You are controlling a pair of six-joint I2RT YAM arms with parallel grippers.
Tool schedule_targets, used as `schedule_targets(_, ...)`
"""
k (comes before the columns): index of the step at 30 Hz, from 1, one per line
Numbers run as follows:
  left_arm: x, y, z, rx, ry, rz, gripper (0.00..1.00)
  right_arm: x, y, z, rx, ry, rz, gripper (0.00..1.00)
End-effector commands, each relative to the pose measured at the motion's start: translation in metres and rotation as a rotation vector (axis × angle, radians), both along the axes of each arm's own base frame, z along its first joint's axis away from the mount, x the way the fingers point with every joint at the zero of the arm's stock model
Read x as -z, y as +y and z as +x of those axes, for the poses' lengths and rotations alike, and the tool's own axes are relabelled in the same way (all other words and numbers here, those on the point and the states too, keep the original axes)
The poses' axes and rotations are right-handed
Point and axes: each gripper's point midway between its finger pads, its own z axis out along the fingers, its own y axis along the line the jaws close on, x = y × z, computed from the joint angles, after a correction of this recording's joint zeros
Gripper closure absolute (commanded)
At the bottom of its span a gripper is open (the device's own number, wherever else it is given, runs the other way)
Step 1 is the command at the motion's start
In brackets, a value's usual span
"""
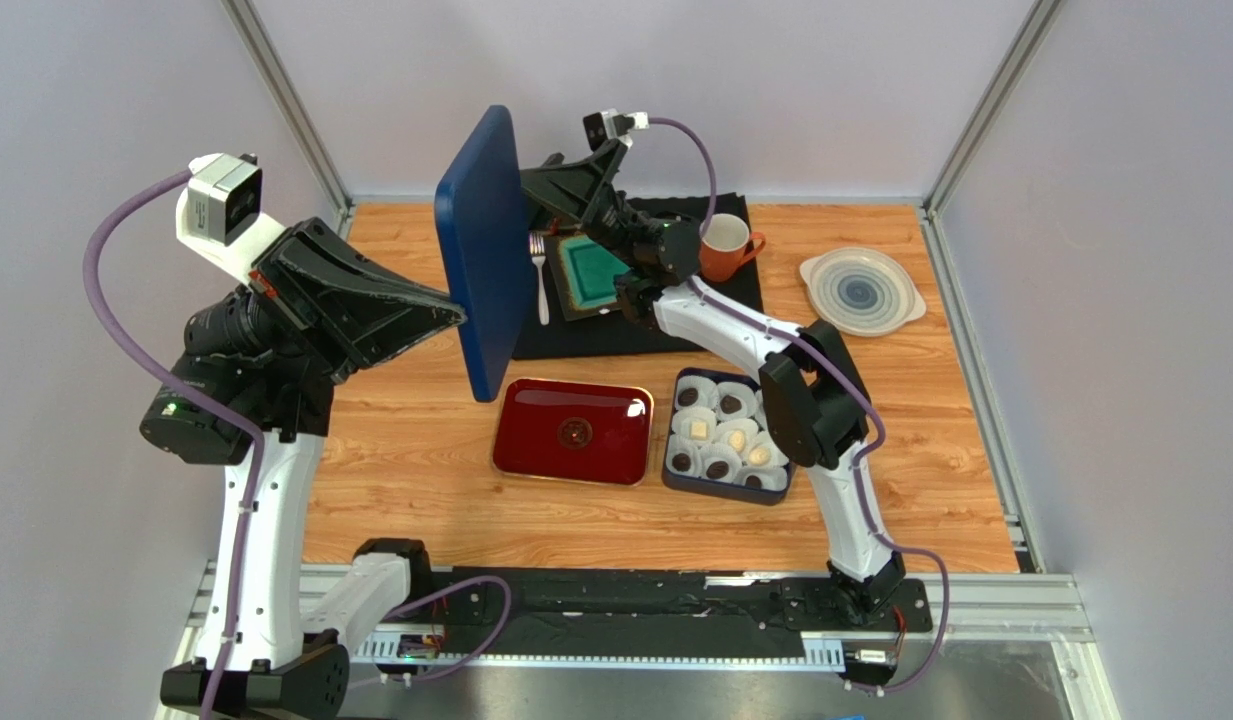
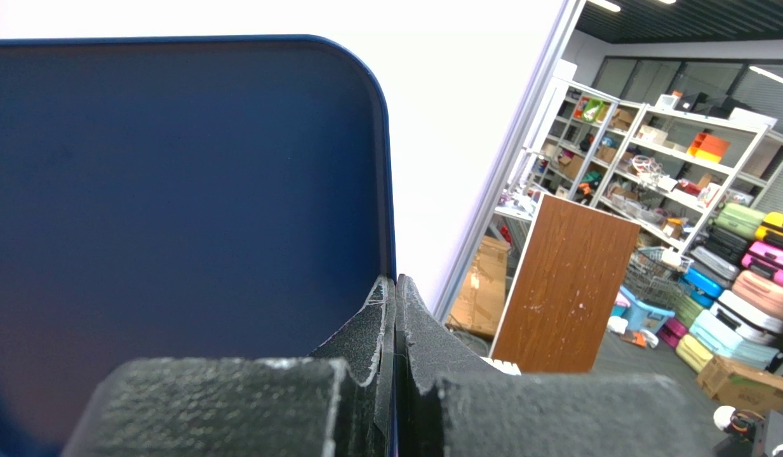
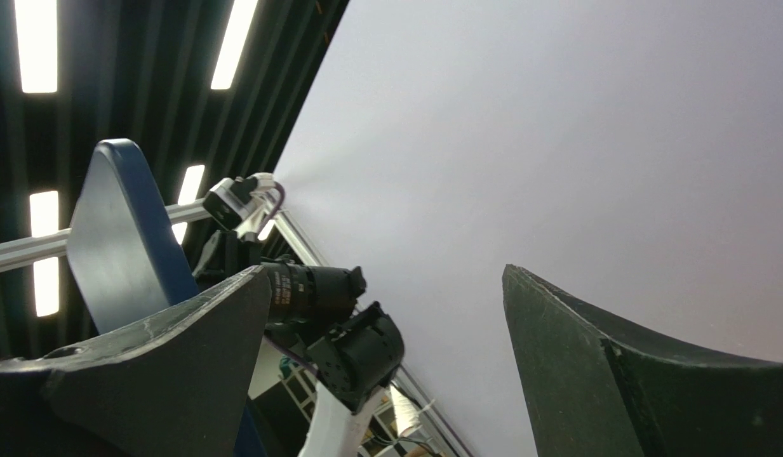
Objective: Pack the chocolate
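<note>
The chocolate (image 1: 723, 437), dark brown and cream pieces in white paper cups, fills a navy box (image 1: 672, 450) on the table in the top view. My left gripper (image 1: 454, 317) is shut on the edge of the box's flat blue lid (image 1: 484, 248) and holds it upright, high above the table. In the left wrist view the fingers (image 2: 366, 328) pinch the lid (image 2: 176, 190) at its right edge. My right gripper (image 1: 550, 183) is raised beside the lid, open and empty. In the right wrist view (image 3: 385, 276) it points upward, with the lid (image 3: 118, 238) at the left.
A red tray (image 1: 535, 446) lies left of the box. At the back, a black mat (image 1: 661, 333) carries a green-topped item (image 1: 592, 273), a fork (image 1: 541, 278) and an orange mug (image 1: 724, 245). A pale plate (image 1: 861, 288) lies at back right.
</note>
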Motion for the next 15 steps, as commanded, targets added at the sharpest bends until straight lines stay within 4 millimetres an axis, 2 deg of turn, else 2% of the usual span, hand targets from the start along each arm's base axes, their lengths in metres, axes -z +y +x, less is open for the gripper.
schedule_targets(1,-0.004,0.002,-0.005,0.005,-0.027,-0.04,1.0,-0.069,-0.049,-0.062,-0.067,-0.217,0.247,0.06)
schedule_targets(3,-0.002,0.002,-0.004,0.003,-0.027,-0.038,1.0,-0.069,-0.052,-0.063,-0.071,-0.206,0.243,0.06)
schedule_targets(4,-0.001,0.002,-0.004,0.005,-0.027,-0.038,1.0,-0.076,-0.058,-0.069,-0.067,-0.219,0.25,0.07)
schedule_targets(5,-0.002,0.002,-0.005,0.004,-0.031,-0.04,1.0,-0.071,-0.058,-0.065,-0.058,-0.2,0.234,0.07)
schedule_targets(8,-0.004,0.002,-0.006,0.003,-0.04,-0.042,1.0,-0.077,-0.071,-0.063,-0.027,-0.163,0.251,0.07)
schedule_targets(15,-0.004,0.002,-0.007,0.002,-0.051,-0.04,1.0,-0.086,-0.08,-0.083,-0.035,-0.192,0.249,0.08)
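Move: The blue lid, pinched by the left gripper on its near rim, hangs upright: its middle lies about 15 cm back, 8 cm to the left and 7 cm above the empty right hand. From the left hand the lid's middle is some 10 cm ahead, 3 cm to the right and 4 cm lower. Roughly 48 cm below the right hand, the red tray stands 1 cm back and 3 cm left, the chocolate box 2 cm back and 24 cm right. Lift the right gripper about 3.5 cm while drawing it back a little, then ease it some 3 cm to its right as it goes on back, bringing the lid's far edge nearer the gap between its fingers. Keep those fingers wide open and the wrist nearly unturned. Hold the lid shut in the left gripper, nudging it about 1 cm forward and slightly down. ##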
